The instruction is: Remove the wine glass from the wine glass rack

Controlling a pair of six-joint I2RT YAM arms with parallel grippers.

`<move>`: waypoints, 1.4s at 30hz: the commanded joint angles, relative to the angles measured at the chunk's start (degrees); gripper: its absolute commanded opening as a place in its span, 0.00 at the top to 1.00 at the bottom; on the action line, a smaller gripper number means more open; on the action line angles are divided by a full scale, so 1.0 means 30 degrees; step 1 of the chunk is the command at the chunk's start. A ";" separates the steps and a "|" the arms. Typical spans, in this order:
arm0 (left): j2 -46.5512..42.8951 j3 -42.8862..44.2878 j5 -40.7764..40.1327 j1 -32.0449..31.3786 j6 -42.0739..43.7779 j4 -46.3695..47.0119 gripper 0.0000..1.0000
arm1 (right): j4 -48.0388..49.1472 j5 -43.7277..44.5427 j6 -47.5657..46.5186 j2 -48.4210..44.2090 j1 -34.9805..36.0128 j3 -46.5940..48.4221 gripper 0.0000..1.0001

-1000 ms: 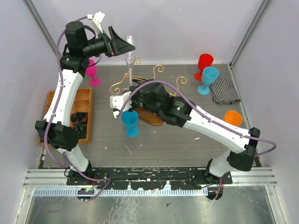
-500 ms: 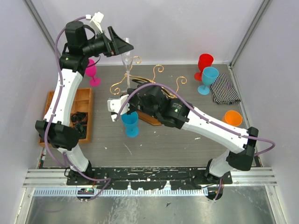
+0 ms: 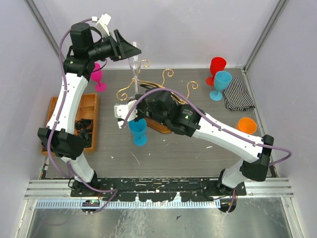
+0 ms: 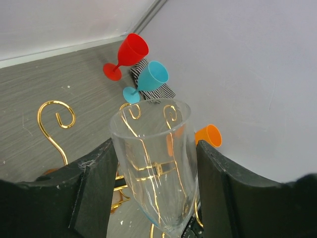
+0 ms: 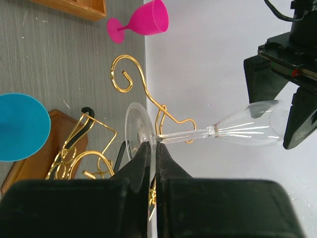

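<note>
The clear wine glass [image 3: 133, 58] hangs in the air above the back of the table, its stem [image 5: 185, 134] running between both grippers. My left gripper [image 4: 156, 163] straddles the bowl [image 4: 151, 148]; both fingers touch it, one on each side. My right gripper [image 5: 153, 146] is shut on the edge of the round foot [image 5: 134, 131]. The wine glass rack [image 3: 166, 75], curly gold wire on a brown wooden base [image 3: 159, 127], stands just below the foot; its scrolls [image 5: 124, 74] show beside the foot.
A pink glass [image 3: 97, 77] stands at the back left. A blue glass [image 3: 138, 129] sits under my right wrist. Red [image 3: 216, 66] and light blue [image 3: 221, 82] glasses, a striped cloth [image 3: 239, 94] and an orange cup [image 3: 247, 125] lie at the right. An orange tray [image 3: 81, 106] lies left.
The left jaws have narrowed round the bowl. The glass and my right gripper shifted slightly left about a second ago and have since barely moved.
</note>
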 commanded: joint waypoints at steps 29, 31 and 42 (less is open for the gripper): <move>-0.4484 -0.0893 -0.8255 0.4707 0.5412 -0.4898 0.54 | 0.6175 0.4750 0.4454 -0.5850 -0.0405 -0.3736 0.00; -0.4701 -0.1578 -0.9460 0.4707 0.5585 -0.4382 0.54 | 0.6330 0.4723 0.4766 -0.6062 -0.0559 -0.4106 0.00; -0.4491 -0.6234 -1.2212 0.4606 0.5803 0.0287 0.57 | 0.3611 1.0337 1.2642 -0.5451 -0.2678 -0.2029 0.00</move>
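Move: The left hand already holds the clear wine glass by its bowl. The pink glass it heads towards stands about 20 cm ahead, 23 cm left and 37 cm lower; the rack is level with this hand, 10 cm right and 28 cm down. The right hand pinches the foot, with the wine glass's middle about 8 cm ahead, 2 cm left and 3 cm up; from it the blue glass by the rack lies 1 cm ahead, 4 cm left, 31 cm below. Open the right gripper wide to free the wine glass's foot, lifting that hand about 9 cm while drawing it right, then sink part-way back, still going right. Keep the left grip on the bowl and carry the glass some 20 cm left towards the pink glass, turning the hand about 45 degrees counter-clockwise with its left side rising, and lowering it late. ##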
